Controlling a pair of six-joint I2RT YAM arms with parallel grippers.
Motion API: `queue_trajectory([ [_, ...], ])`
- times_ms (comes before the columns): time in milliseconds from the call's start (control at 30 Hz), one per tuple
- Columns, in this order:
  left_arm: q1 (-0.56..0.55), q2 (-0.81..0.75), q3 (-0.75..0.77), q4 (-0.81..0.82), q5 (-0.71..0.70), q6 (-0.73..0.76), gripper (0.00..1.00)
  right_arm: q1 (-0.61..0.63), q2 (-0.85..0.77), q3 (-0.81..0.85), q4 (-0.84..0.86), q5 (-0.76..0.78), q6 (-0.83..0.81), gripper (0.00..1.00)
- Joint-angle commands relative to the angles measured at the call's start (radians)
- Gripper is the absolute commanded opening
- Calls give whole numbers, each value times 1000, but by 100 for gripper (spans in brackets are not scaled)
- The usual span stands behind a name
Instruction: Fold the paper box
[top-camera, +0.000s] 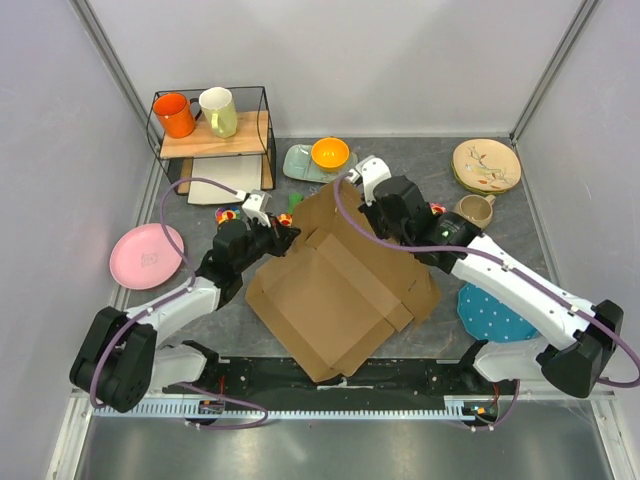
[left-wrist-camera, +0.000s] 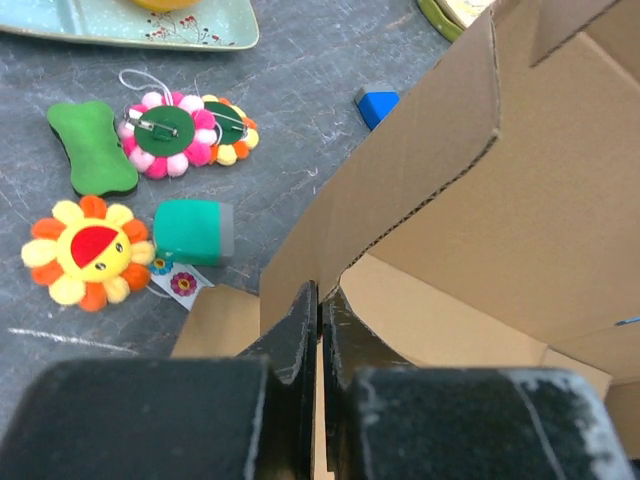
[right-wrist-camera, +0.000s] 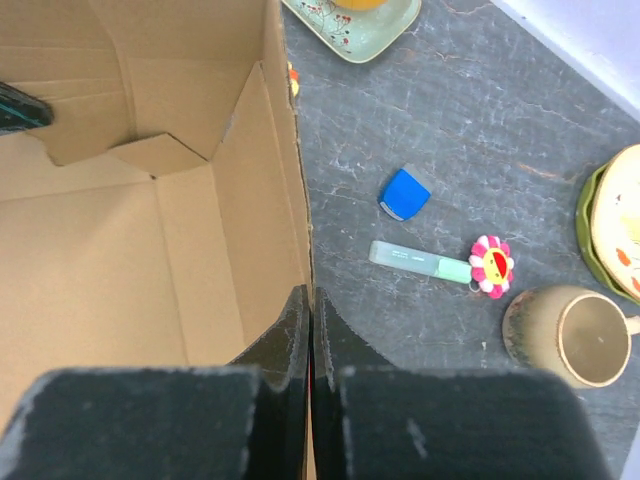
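The paper box (top-camera: 330, 300) is a large brown cardboard sheet, partly raised, in the middle of the table. My left gripper (top-camera: 284, 236) is at its left corner. In the left wrist view the left gripper (left-wrist-camera: 320, 300) is shut on the edge of an upright flap of the box (left-wrist-camera: 500, 200). My right gripper (top-camera: 362, 212) is at the far right side. In the right wrist view the right gripper (right-wrist-camera: 310, 298) is shut on the top edge of a standing wall, with the inside of the box (right-wrist-camera: 100, 250) to its left.
Left of the box lie flower toys (left-wrist-camera: 85, 250), a green bone (left-wrist-camera: 92, 145) and a teal block (left-wrist-camera: 192, 231). To its right are a blue clip (right-wrist-camera: 404, 193), a highlighter (right-wrist-camera: 420, 261) and a tan mug (right-wrist-camera: 570, 335). A mug shelf (top-camera: 212, 140), pink plate (top-camera: 147, 256), tray with orange bowl (top-camera: 329, 153) and blue dotted plate (top-camera: 495, 315) surround it.
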Motion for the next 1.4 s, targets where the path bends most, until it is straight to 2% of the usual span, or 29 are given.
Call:
queue_trajectory([
  [0,-33,-84,-53,8,-99,-111,2,55,-32,-114,112,277,-67,0],
  [167,-105,-136,-93,-17,-179,-144,2,182,-29,-197,170,427,-96,0],
  [300,-156,-149,-113,-5,-226,-182,2,296,-7,-221,191,612,-138,0],
  [467,-231,-204,-134,-17,-285,-191,2,378,16,-280,194,699,-132,0],
  [633,-246,-299,-183,-49,-301,-210,2,457,-25,-379,222,774,-127,0],
  [767,-246,-353,-234,-58,-312,-216,2,463,-36,-429,247,785,-126,0],
  [933,-246,-317,-286,-9,-311,-239,2,468,-48,-467,361,791,-208,0],
  [1100,-248,-265,-350,133,-315,-279,2,497,-90,-484,466,783,-316,0],
  [1367,-274,-60,-361,372,-297,-308,3,570,-12,-517,593,869,-547,0],
])
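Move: Each hand already pinches a raised cardboard edge of the paper box. The middle of the box floor lies some 14 cm back, 8 cm right and 12 cm below the left hand, and about 12 cm back, 5 cm left and 22 cm below the right. On the table, the sun flower is 6 cm ahead and 3 cm left of the left hand, and the blue block about 11 cm ahead and 9 cm right of the right hand. Back and down go both hands together, grips kept shut on the box edges, drawing it about 8 cm towards the robot, away from the toys. The left sinks chiefly at the end, rolling slightly; the right drops some 7 cm, then eases up a little, its right side rolling up about 35 degrees and its fingertips tilting up. ##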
